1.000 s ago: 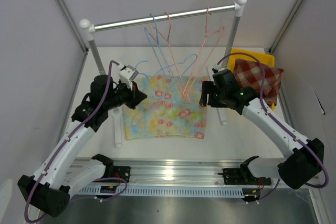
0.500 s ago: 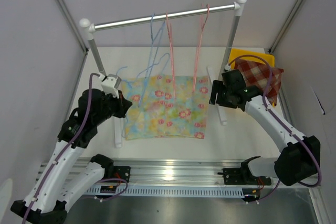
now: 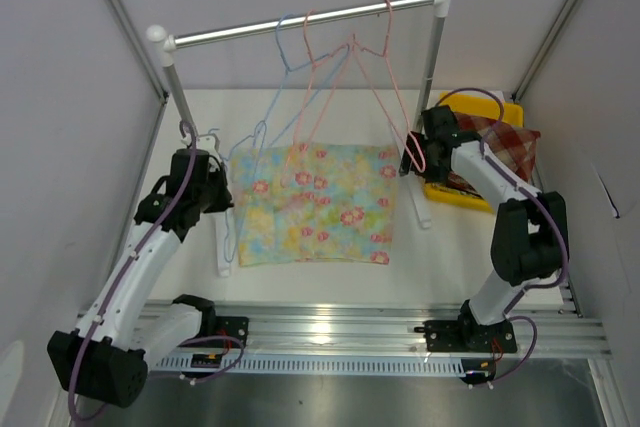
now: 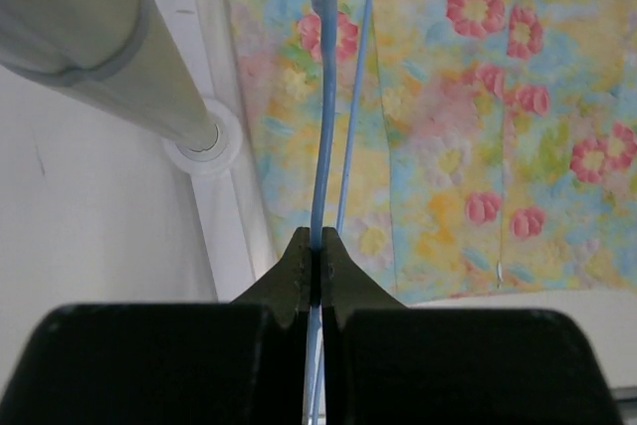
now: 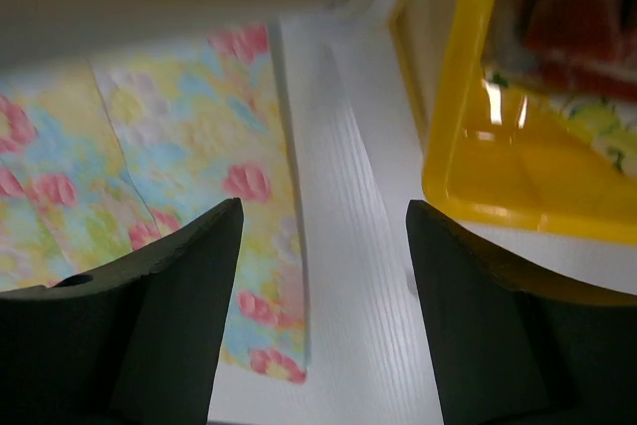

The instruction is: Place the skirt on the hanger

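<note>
The floral skirt lies flat on the white table; it also shows in the left wrist view and the right wrist view. A blue hanger and two pink hangers hang from the rail. My left gripper is at the skirt's left edge, shut on the blue hanger's wire, which runs between the jaws. My right gripper is open and empty, by the skirt's right edge and the rack's right post.
The rack's left post and its white foot stand close to my left gripper. A yellow bin holding a red checked cloth sits right of the right post.
My left gripper has pulled left and back with the blue hanger's wire. My right gripper has moved back toward the right post. The hangers have swung and the rail has shifted slightly left.
</note>
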Controlling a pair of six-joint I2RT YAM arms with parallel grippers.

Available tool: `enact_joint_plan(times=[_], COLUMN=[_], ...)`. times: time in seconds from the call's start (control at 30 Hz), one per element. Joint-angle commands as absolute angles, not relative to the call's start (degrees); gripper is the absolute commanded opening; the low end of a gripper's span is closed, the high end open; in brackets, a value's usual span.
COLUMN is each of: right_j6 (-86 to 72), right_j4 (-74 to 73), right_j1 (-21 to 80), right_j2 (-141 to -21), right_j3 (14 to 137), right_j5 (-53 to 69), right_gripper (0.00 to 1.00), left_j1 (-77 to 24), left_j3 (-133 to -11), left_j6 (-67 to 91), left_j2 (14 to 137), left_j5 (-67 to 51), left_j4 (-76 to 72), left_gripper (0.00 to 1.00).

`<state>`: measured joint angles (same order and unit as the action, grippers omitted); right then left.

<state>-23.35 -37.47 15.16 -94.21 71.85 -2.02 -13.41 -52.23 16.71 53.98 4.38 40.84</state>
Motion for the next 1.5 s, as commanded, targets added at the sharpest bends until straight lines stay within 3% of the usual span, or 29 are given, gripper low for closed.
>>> enact_joint_plan(times=[0.0,0.63,0.93,1.2,1.47], right_j6=[-21.45,-24.52,-24.26,-25.48,-27.25], right_j4=[-33.92,-30.85,-32.34,-28.13,-25.49], right_j1=[14.33,13.54,11.95,10.90,11.95], right_j2=[-100.17,-126.10,-130.43,-119.03,-104.96], right_j3=[80.58,106.85,116.28,105.40,90.63], right_j5=[-0.70,8.16,10.72,13.89,11.34], right_gripper=[0.72,0.71,0.72,0.76,0.76], left_j1=[-9.85,-0.18,2.72,-1.75,-6.15], left_j3=[-57.03,-83.74,-97.64,-92.91,-73.26], left_j6=[16.00,10.20,9.32,8.35,12.73], left_j2=[57.21,87.60,97.82,92.73,82.10], left_j5=[3.52,-2.99,-12.28,-18.99,-19.51], left_j4=[35.60,28.21,29.98,28.03,22.69], left_gripper=[0.00,0.00,0.00,0.00,0.00])
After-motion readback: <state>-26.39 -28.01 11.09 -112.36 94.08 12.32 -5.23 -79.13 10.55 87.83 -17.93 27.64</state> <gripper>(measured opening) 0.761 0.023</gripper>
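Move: The shut left fingers already hold the blue hanger. From that hand the rack's left post stands about 10 cm ahead and 6 cm to the left, its base some 18 cm lower; the skirt's middle lies about 13 cm ahead and 24 cm right. From the open right gripper the right post is roughly 6 cm ahead and 2 cm right, base 10 cm below; the yellow box is some 13 cm ahead and 22 cm right, and the skirt 29 cm left and 6 cm back. Push the rack back out with both arms, the left gripper against the left post and the right against the right one: carry both hands forward about 20 cm, drifting some 5 cm left. Then draw both back about 5 cm, the left sweeping 8 cm to the right and turning slightly clockwise, the right rising; keep the hanger pinched, the right fingers open. ##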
